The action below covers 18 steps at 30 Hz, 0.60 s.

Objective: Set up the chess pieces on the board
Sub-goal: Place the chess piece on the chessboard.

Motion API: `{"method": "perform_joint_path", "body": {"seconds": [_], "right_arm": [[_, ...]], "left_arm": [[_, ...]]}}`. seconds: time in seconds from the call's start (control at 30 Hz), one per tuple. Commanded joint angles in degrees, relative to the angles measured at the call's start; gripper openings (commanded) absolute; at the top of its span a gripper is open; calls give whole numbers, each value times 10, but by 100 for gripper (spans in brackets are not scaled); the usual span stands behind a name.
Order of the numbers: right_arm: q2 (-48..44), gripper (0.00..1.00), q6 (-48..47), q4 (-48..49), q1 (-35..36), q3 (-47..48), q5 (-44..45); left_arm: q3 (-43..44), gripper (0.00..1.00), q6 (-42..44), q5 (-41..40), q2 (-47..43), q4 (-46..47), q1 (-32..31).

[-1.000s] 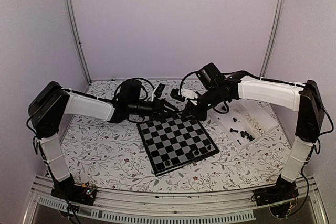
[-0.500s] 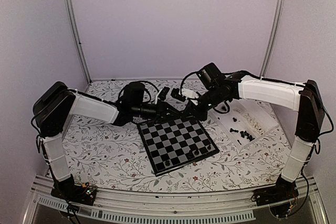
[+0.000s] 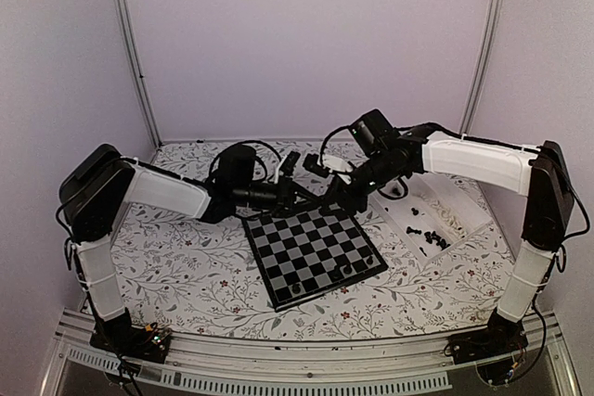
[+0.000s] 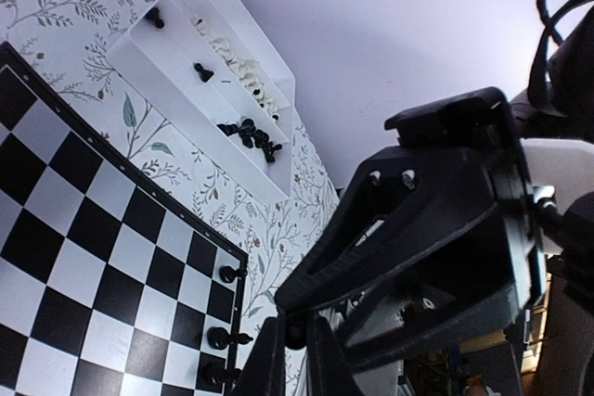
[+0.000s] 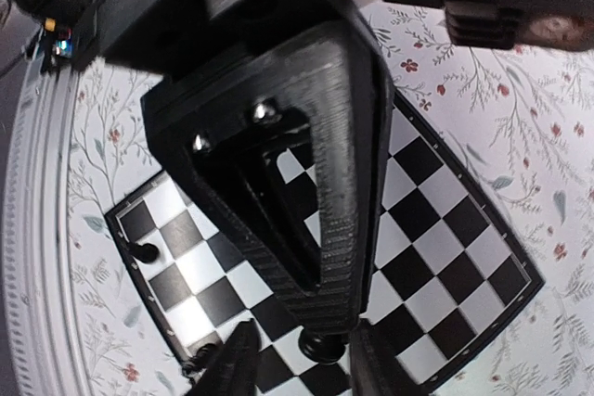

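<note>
Both grippers meet tip to tip above the far edge of the board (image 3: 306, 243). In the left wrist view my left gripper (image 4: 295, 348) is shut on a small black chess piece (image 4: 295, 331). My right gripper (image 5: 306, 356) stands open around that same piece (image 5: 323, 348), its fingers (image 5: 232, 364) clear of it on both sides. Seen from above, the left gripper (image 3: 314, 194) and the right gripper (image 3: 342, 190) hang over the board's back border. Three black pieces (image 3: 345, 269) stand along the board's near right edge.
A white tray (image 3: 457, 194) lies right of the board, holding several black pieces (image 3: 432, 236) and cream ones (image 3: 453, 220). The floral tablecloth (image 3: 186, 266) surrounds the board. Metal frame posts (image 3: 130, 44) rise at the back corners.
My left arm has reached right to the right gripper and shut its jaws on the black piece. The right gripper's jaws have parted from that piece.
</note>
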Motion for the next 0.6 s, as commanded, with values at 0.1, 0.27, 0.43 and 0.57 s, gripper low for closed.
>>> {"method": "perform_joint_path", "body": {"seconds": [0.1, 0.27, 0.43, 0.57], "right_arm": [[-21, 55, 29, -49, -78, 66, -116], [-57, 58, 12, -45, -142, 35, -115], [-86, 58, 13, 13, -204, -51, -111], [-115, 59, 4, 107, -226, -147, -57]], "left_arm": [[21, 0, 172, -101, -77, -178, -11], [22, 0, 322, -258, -150, -359, -41], [-15, 0, 392, -373, -212, -443, -86], [-56, 0, 402, -433, -249, -473, -119]]}}
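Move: The left hand's fingers are shut on a black piece bound for the board; its near row lies roughly 15 cm back, 3 cm left and 14 cm below, with two pieces standing about 13 cm back and 3 cm right of that hand, and a lone one 17 cm back and 8 cm left. From the right hand, still at the same piece, the nearest black piece in the tray is about 15 cm ahead and 19 cm right, a second 8 cm ahead and 23 cm right. Leftward and back, about 5 and 4 cm, the left hand carries the black piece away from the right fingers over the board towards its near row, keeping its grip, tipping its fingertips down some 30 degrees and rolling as well. The right fingers spread and let go; that hand lifts, then sweeps right and forward towards the tray, sinking slightly at the end. ##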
